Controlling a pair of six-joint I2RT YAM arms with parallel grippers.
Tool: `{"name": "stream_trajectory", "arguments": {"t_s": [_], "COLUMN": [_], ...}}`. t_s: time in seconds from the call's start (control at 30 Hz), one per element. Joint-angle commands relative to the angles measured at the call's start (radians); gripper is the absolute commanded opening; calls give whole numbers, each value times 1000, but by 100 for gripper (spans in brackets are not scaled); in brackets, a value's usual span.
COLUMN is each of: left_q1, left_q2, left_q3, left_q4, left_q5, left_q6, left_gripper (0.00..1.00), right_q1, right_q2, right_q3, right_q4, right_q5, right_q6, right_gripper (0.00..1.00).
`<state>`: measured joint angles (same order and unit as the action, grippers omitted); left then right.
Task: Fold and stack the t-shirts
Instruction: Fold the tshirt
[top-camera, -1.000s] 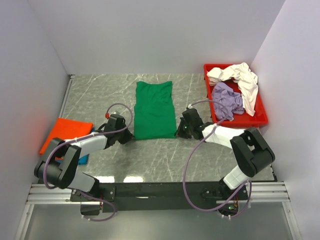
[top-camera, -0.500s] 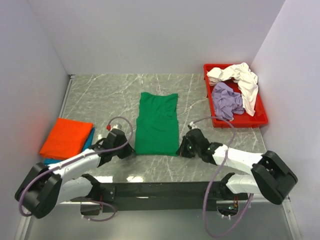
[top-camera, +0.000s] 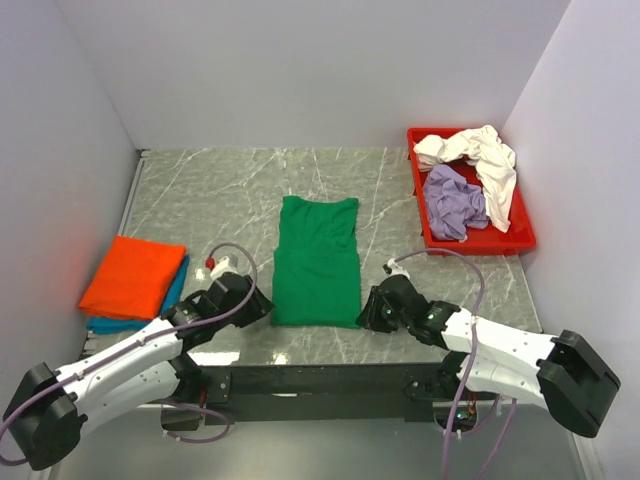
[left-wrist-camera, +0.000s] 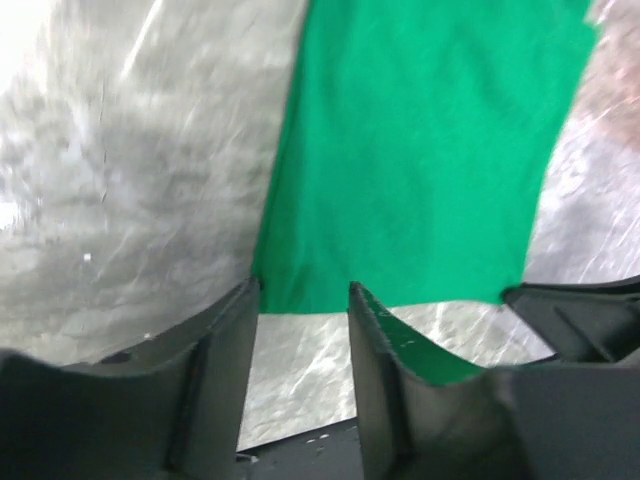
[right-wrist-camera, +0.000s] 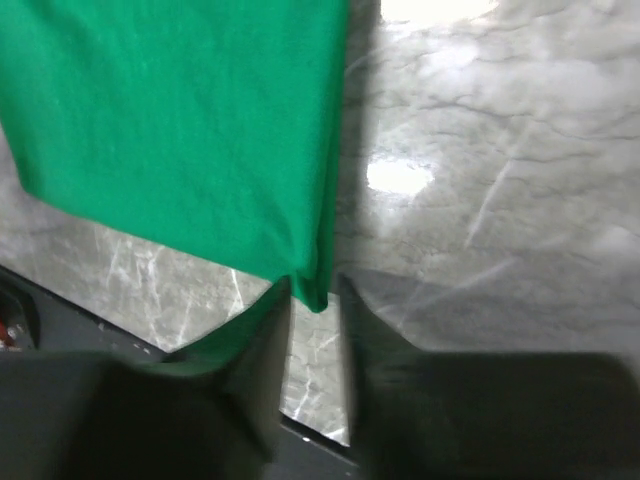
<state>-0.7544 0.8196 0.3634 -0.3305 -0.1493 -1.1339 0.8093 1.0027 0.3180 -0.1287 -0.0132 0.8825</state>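
A bright green t-shirt (top-camera: 316, 262), folded into a long narrow strip, lies flat in the middle of the table. My left gripper (top-camera: 262, 306) is at its near left corner and stands open; in the left wrist view the shirt's hem (left-wrist-camera: 400, 180) ends right at the fingertips of this gripper (left-wrist-camera: 302, 290), with bare marble between the jaws. My right gripper (top-camera: 372, 312) is at the near right corner, its jaws a little apart. In the right wrist view the shirt's corner (right-wrist-camera: 318, 290) lies loose between this gripper's (right-wrist-camera: 315, 285) tips.
A folded orange t-shirt (top-camera: 133, 274) rests on a teal one (top-camera: 176, 290) at the left. The red tray (top-camera: 520, 242) at the back right holds a crumpled cream-white t-shirt (top-camera: 480, 152) and a lavender one (top-camera: 455, 200). White walls enclose the table.
Both arms drew the green t-shirt toward the near edge, then both grippers opened and let go of its near corners.
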Motion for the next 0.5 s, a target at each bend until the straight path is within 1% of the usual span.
{"name": "stream_trajectory", "arguments": {"t_s": [0.0,0.03,0.07,0.1,0.17,0.2,0.23,0.27,0.3,0.33,0.37,0.4,0.43,0.47], "left_q1": [-3,-5,-3,-2,13,24,47,56,62,82,93,98,107,113], "left_q2": [9,21,36,79,131,197,231,262,324,357,390,456,489,518], "left_q3": [106,149,169,190,255,276,317,336,350,383,403,443,465,483], "left_q4": [-51,-56,-51,-44,-21,5,19,40,80,96,110,120,134,140], "left_q5": [-90,-111,-116,-121,-127,-121,-93,-81,-67,-49,-18,-4,2,14], "left_q6": [42,66,78,92,135,147,175,192,207,230,243,256,275,284], "left_gripper": [48,49,48,47,39,34,25,21,19,19,17,15,12,11], "right_q1": [5,5,5,4,-1,-4,-9,-15,-22,-36,-38,-41,-42,-50], "right_q2": [-42,-47,-52,-46,-7,11,55,83,114,147,219,256,292,357], "right_q3": [84,110,122,137,203,231,283,308,337,404,439,475,536,564], "right_q4": [-94,-106,-124,-130,-155,-157,-146,-134,-127,-123,-127,-126,-123,-108], "right_q5": [73,93,101,113,143,147,156,151,144,131,131,137,136,131], "right_q6": [-13,-19,-25,-30,-50,-57,-74,-85,-112,-129,-143,-164,-174,-183], "right_gripper": [37,41,44,45,45,45,45,46,46,46,46,45,45,44]}}
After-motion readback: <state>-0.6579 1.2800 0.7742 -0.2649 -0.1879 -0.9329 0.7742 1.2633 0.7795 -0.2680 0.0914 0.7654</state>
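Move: The green t-shirt, partly folded, has its middle about 15 cm ahead and 12 cm right of the left hand, and about 16 cm ahead and 11 cm left of the right. Its near-left corner is just under the left fingertips, some 3 cm down; its near-right corner sits between the right fingertips. The far edge's middle is roughly 31 cm ahead of each hand, 12 cm right of the left one and 11 cm left of the right. The right fingers come free of the t-shirt's near-right corner, opening wider as that hand rises about 8 cm while going 9 cm forward and 4 cm left over the cloth, tipping slightly up. The left hand, already off its corner, goes some 10 cm forward and a little right along the shirt's left side, rising 5 cm, then starting to sink as its fingers nearly close. ##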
